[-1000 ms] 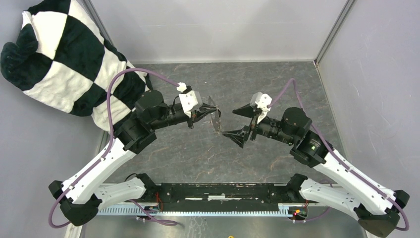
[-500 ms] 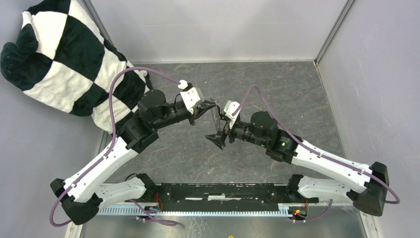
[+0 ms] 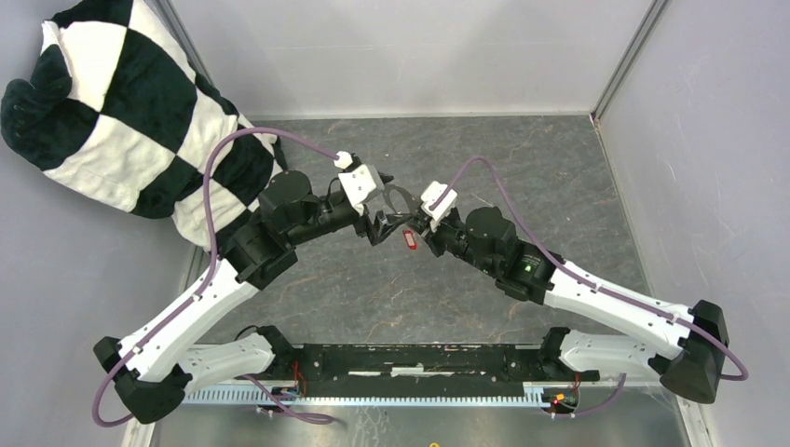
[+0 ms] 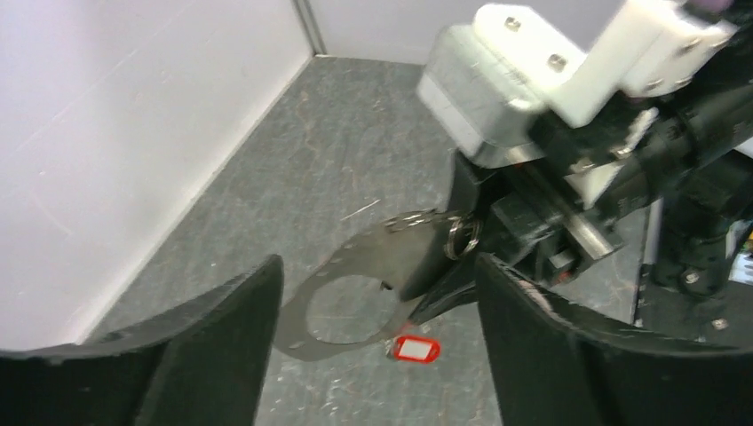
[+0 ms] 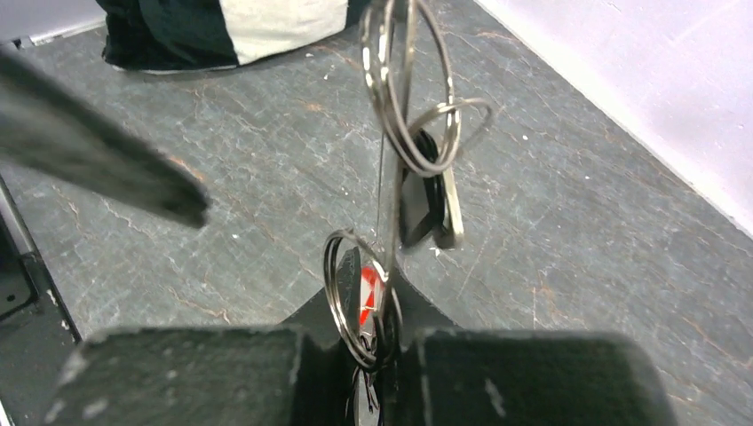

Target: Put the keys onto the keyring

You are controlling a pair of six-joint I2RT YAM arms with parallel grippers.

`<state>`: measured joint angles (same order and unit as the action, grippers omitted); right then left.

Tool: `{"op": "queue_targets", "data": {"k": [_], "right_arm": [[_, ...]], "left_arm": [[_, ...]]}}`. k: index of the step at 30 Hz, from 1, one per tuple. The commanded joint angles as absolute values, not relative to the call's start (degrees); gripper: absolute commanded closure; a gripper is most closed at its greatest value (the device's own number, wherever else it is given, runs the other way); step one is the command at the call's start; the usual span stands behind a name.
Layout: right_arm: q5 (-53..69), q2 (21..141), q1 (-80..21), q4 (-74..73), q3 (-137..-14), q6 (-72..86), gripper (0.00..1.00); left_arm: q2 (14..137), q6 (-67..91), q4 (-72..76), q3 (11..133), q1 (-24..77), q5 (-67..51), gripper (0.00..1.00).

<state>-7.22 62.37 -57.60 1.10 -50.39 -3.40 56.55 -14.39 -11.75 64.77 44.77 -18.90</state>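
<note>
The keyring [image 4: 311, 306], a flat grey metal loop with a jagged outline, hangs above the table between both arms. My right gripper [image 5: 382, 342] is shut on its lower edge; it also shows in the top view [image 3: 419, 223]. The keyring [image 5: 395, 53] runs edge-on up from those fingers. A key with a black tag [image 5: 419, 213] dangles from split rings looped on it. The red-tagged key [image 4: 416, 349] hangs below on another small ring, its red tag [image 3: 407, 240] [image 5: 368, 297] just under the grip. My left gripper [image 4: 377, 266] [image 3: 386, 205] stands open, its fingers either side of the keyring without touching it.
A black-and-white checked cushion [image 3: 121, 102] lies at the far left, over the table's corner. White walls close the back [image 3: 401, 56] and the right side [image 3: 708, 186]. Grey marbled tabletop [image 3: 373, 289] lies below both grippers.
The right arm has swung in leftward and shut on the keyring. The left gripper, shut on the keyring before, has opened and let it go.
</note>
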Motion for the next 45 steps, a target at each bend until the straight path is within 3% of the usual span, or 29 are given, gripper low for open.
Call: {"op": "queue_targets", "data": {"k": [1,3,7,10,16,21,25,30,38,40,43,45], "right_arm": [[-10.14,58.90,-58.18,-0.60,-50.71,-6.73,1.00],[-11.29,57.79,-57.87,-3.99,-49.41,-7.37,1.00],[-7.95,54.73,-54.99,-5.76,-43.26,-6.34,0.89],[-2.25,53.91,-49.63,-6.16,-39.40,-4.85,0.97],[-14.79,61.90,-45.45,-13.05,-42.54,-9.46,1.00],[-31.70,74.80,-45.44,-15.13,-52.06,-15.54,0.94],[-40.98,84.79,-46.84,-12.97,-57.13,-18.65,1.00],[-51.89,99.38,-52.85,-11.98,-61.81,-23.07,1.00],[-55.74,113.36,-60.51,-12.18,-67.14,-22.23,0.96],[-55.54,115.40,-61.69,-12.38,-68.22,-20.81,0.87],[-52.06,117.43,-63.03,-13.21,-69.61,-17.24,0.57],[-49.38,118.20,-63.90,-13.63,-69.97,-15.31,0.45]], "left_arm": [[57.66,-14.39,-15.42,67.28,44.63,-12.21,0.02],[60.49,-15.04,-22.31,71.15,44.64,-9.84,0.00],[68.10,-14.08,-35.98,81.76,41.97,-5.08,0.00],[73.30,-11.97,-43.92,88.76,35.20,-9.04,0.00],[80.65,-12.90,-55.23,97.23,29.19,-6.27,0.00],[80.37,-11.79,-57.96,96.74,25.22,-5.77,0.00],[78.49,-11.97,-57.89,94.13,20.78,-6.18,0.00],[76.65,-8.93,-54.20,90.47,14.88,-8.83,0.00],[75.03,-7.86,-53.69,89.21,13.97,-10.20,0.00],[74.76,-8.01,-53.94,89.61,13.97,-10.20,0.00],[74.41,-7.25,-54.10,90.31,13.93,-10.91,0.00],[74.24,-7.12,-54.62,90.83,13.89,-12.16,0.00]]}}
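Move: The right hand still holds the keyring by its rim, the keyring's middle about 4 cm ahead and 2 cm left of it. The clear tabletop spot it is taken to lies about 10 cm ahead, 5 cm right and 25 cm below. The red tag hangs some 8 cm under the right hand, about 1 cm back and level sideways. From the left hand, the keyring is about 1 cm ahead, 3 cm right and 4 cm lower. Keeping its pinch on the keyring, the right hand carries it down about 23 cm to the table, swinging first right, then forward and partly back left, while the wrist rolls some 70 degrees to point the fingers down; at the bottom they begin to open. The left hand, already parting, opens fully and withdraws left and forward, sinking and turning counter-clockwise. ##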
